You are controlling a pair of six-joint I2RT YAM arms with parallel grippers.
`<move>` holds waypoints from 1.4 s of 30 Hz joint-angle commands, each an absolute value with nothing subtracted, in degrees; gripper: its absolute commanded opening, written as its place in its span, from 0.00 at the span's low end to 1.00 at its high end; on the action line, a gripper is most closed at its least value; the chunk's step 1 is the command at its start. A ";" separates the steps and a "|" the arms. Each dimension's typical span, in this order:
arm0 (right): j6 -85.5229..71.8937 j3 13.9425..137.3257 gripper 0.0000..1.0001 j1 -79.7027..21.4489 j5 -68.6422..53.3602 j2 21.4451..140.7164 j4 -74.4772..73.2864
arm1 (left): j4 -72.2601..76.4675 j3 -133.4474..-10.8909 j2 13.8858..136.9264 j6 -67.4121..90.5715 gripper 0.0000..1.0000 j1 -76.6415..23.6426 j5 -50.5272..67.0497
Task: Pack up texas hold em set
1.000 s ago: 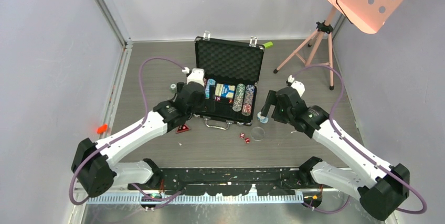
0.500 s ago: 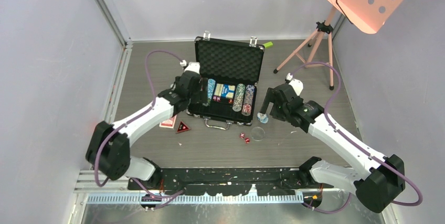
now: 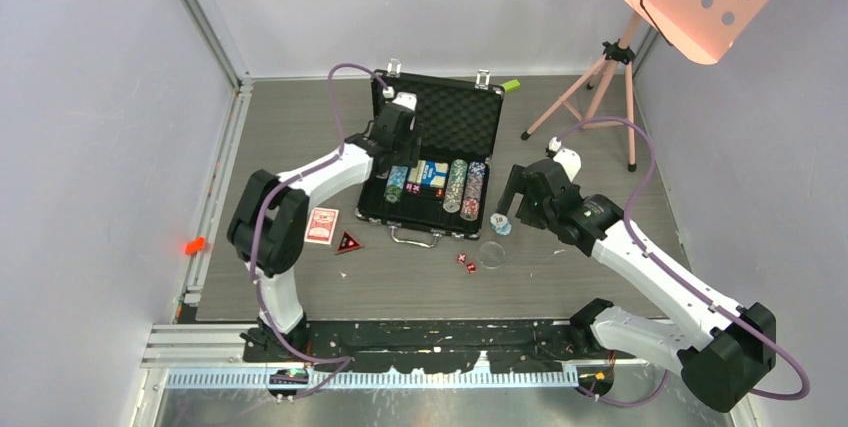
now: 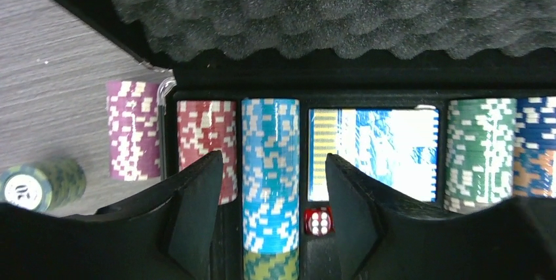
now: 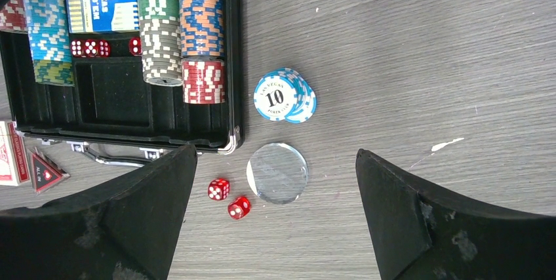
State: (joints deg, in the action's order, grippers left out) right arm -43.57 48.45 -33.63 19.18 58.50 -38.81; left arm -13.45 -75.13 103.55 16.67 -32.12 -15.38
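The black briefcase (image 3: pixel 450 119) lies open, foam lid up, with chip stacks in its slots. My left gripper (image 3: pixel 397 169) is open above its left side. In the left wrist view the gripper (image 4: pixel 272 157) straddles the blue chip stack (image 4: pixel 270 162) with a gap on each side, and a red die (image 4: pixel 319 221) lies beside the stack. My right gripper (image 3: pixel 505 215) is open and empty. In its wrist view it (image 5: pixel 277 151) hangs over the clear disc (image 5: pixel 278 172), two red dice (image 5: pixel 219 189) and a small blue chip stack (image 5: pixel 284 95) on the table.
The red-backed card deck (image 3: pixel 322 225) and the red triangle (image 3: pixel 348 243) lie left of the case front. A purple chip stack (image 4: pixel 133 129) lies outside the case's left wall. The pink tripod stand (image 3: pixel 600 77) and a green block (image 3: pixel 511 85) are at the back right.
My left arm has swung from the case's front left corner down and back over the case, uncovering the card deck. The right arm has hardly moved.
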 commanded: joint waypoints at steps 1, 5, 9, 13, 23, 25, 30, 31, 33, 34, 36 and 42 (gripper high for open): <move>-42.65 49.32 0.98 -33.49 21.21 57.11 -36.92 | -10.99 -79.75 107.39 14.21 0.60 -31.49 -15.02; -42.40 48.95 0.98 -33.49 21.31 56.54 -36.93 | -10.24 -82.64 111.09 13.71 0.57 -31.46 -14.09; -42.20 48.75 0.97 -33.49 21.73 56.12 -36.96 | -12.98 -85.86 114.33 14.03 0.53 -31.38 -14.67; -42.25 48.59 0.97 -33.48 21.72 55.64 -37.05 | -14.37 -86.22 115.66 15.03 0.48 -31.16 -15.16; -43.18 47.49 0.97 -33.48 20.59 53.69 -37.09 | -19.39 -82.91 114.63 17.82 0.43 -31.03 -16.06; -43.47 47.29 0.97 -33.49 20.18 53.22 -37.09 | -20.66 -81.76 113.74 18.13 0.41 -31.01 -15.59; -44.42 46.97 0.97 -33.49 19.38 52.07 -37.09 | -20.67 -76.71 110.47 18.85 0.40 -31.03 -14.35; -44.49 46.95 0.97 -33.49 19.13 51.80 -37.09 | -20.84 -75.78 109.77 19.00 0.40 -31.03 -14.07; -44.74 46.89 0.97 -33.49 18.71 51.36 -37.09 | -21.63 -74.77 108.98 19.44 0.40 -31.03 -13.32; -45.02 46.92 0.96 -33.49 18.56 51.26 -37.09 | -22.22 -74.39 108.50 19.61 0.40 -31.03 -12.95; -45.33 46.91 0.96 -33.49 18.27 50.84 -37.23 | -22.90 -73.35 107.29 19.92 0.40 -31.15 -12.14; -46.42 46.48 0.96 -33.49 17.69 49.48 -37.87 | -24.11 -68.94 102.43 20.64 0.39 -32.35 -11.34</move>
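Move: Just below the left hand lies the blue chip row in the case, its middle some 2 cm back, 1 cm left and 6 cm down, with its far end a few centimetres ahead. The red chips sit 2 cm ahead and 4 cm left, the card boxes about 7 cm right and 1 cm back, the purple chips outside the case 3 cm ahead and 10 cm left. From the right hand the blue row is about 17 cm ahead, 24 cm left and 9 cm below. Sinking about 5 cm while first reaching some 3 cm forward, the left hand closes its fingers around the far end of the blue chip row and pinches it by its sides. It then draws back about 5 cm, dragging the row along its slot towards the case handle, fingers tipping down some 10 degrees. The empty right hand rises about 2 cm, still wide open. ##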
